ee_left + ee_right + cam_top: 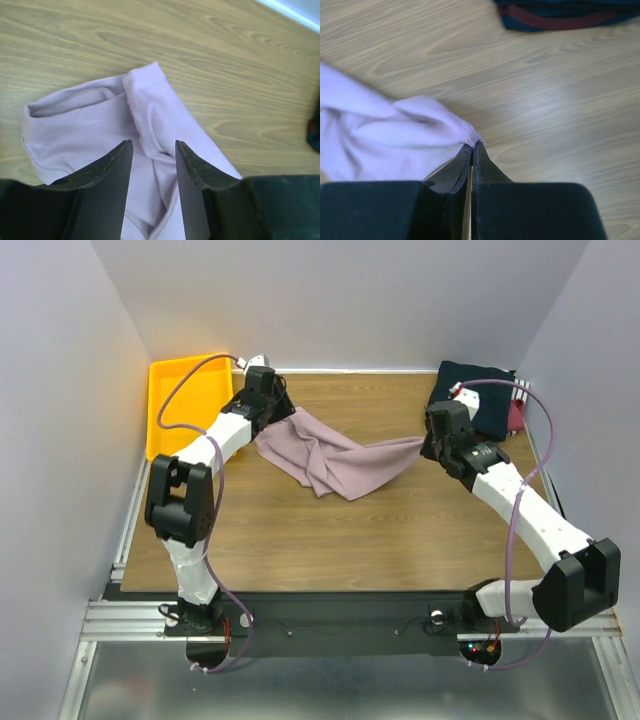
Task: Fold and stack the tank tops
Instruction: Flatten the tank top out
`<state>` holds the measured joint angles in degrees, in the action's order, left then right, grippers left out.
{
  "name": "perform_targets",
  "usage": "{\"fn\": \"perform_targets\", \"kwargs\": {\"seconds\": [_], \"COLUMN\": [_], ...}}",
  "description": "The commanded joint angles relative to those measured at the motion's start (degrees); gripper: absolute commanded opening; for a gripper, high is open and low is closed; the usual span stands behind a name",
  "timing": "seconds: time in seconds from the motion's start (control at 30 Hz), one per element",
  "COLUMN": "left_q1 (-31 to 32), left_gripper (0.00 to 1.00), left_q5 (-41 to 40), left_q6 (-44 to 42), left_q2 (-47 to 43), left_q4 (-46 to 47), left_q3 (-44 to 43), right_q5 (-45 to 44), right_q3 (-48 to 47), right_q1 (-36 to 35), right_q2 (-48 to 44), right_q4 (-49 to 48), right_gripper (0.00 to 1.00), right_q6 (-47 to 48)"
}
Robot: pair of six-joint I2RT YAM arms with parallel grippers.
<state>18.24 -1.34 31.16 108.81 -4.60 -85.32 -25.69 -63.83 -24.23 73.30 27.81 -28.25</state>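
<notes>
A dusty pink tank top [330, 462] lies crumpled and stretched across the middle of the wooden table. My left gripper [275, 416] stands open over its left end. In the left wrist view the jaws [154, 143] are apart with the pink cloth [95, 130] lying loose beneath them. My right gripper [428, 446] is shut on the top's right corner. The right wrist view shows a fold of pink cloth [395, 135] pinched at the closed fingertips [472, 145]. A folded stack of tank tops, dark navy [478, 390] over maroon [516, 418], sits at the back right.
A yellow plastic tray [180, 405] stands at the back left, beside the left arm. White walls close in the table on three sides. The folded stack [560, 15] lies just beyond the right gripper. A metal rail runs along the near edge.
</notes>
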Motion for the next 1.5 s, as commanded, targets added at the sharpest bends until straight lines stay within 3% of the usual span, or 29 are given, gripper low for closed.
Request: {"fn": "perform_targets", "kwargs": {"seconds": [0.0,0.17,0.27,0.37,0.7,0.87,1.23,1.4,1.47], "left_q1": [2.1,7.2,12.9,17.0,19.1,19.1,19.2,19.3,19.2], "left_gripper": [0.51,0.42,0.41,0.43,0.50,0.49,0.45,0.31,0.20], "left_q5": [-0.4,-5.7,-8.8,-11.7,-9.3,-5.7,-5.2,-4.5,-4.5], "left_q6": [1.4,7.8,14.4,19.9,21.0,23.3,26.9,26.5,26.1], "left_q2": [-12.1,-21.3,-25.6,-26.1,-20.0,-14.4,-12.7,-12.6,-13.3], "left_q4": [5.7,7.6,12.1,14.9,24.9,29.0,29.7,29.7,29.6], "left_q3": [6.1,24.0,35.5,41.4,44.3,44.0,45.0,45.1,45.0], "right_q5": [0.9,3.4,4.0,4.8,6.2,6.4,5.7,5.4,5.1], "right_q3": [-0.1,2.6,4.4,5.1,6.0,6.5,7.2,6.9,6.5], "right_q1": [3.2,3.3,3.3,3.3,3.3,3.3,3.3,3.3,3.4], "right_q2": [1.1,1.8,2.2,2.5,1.0,0.6,0.2,0.2,0.3], "right_q4": [-2.3,-4.2,-5.6,-6.0,-6.5,-6.5,-6.6,-6.7,-6.7], "right_gripper": [0.00,0.00,0.00,0.00,0.00,0.01,0.00,0.00,0.01], "right_q6": [-0.4,-1.7,-2.2,-2.6,-2.8,-2.7,-2.7,-2.6,-2.6]}}
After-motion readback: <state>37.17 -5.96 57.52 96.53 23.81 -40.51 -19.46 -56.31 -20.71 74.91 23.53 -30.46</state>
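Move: The left hand hovers half open over the mauve tank top. The near hem it goes for lies about 18 cm back, 9 cm to its right and 12 cm below. The top's far corner is some 5 cm ahead, 4 cm right and 11 cm below; the yellow bin is about 25 cm left, 4 cm ahead and 11 cm below. From the right hand, already holding the top's right end, that hem lies 26 cm left, 4 cm back and 15 cm down; the navy stack is about 17 cm ahead, 12 cm right and 13 cm below. Backwards in a low arc, the left hand rises about 5 cm, then swings down over the tank top to its near hem, some 18 cm back and drifting right. The wrist tips farther down and rolls its left side lower as the fingers narrow, beginning to pinch the hem. The right hand sinks about 5 cm early on, then keeps its hold there. ##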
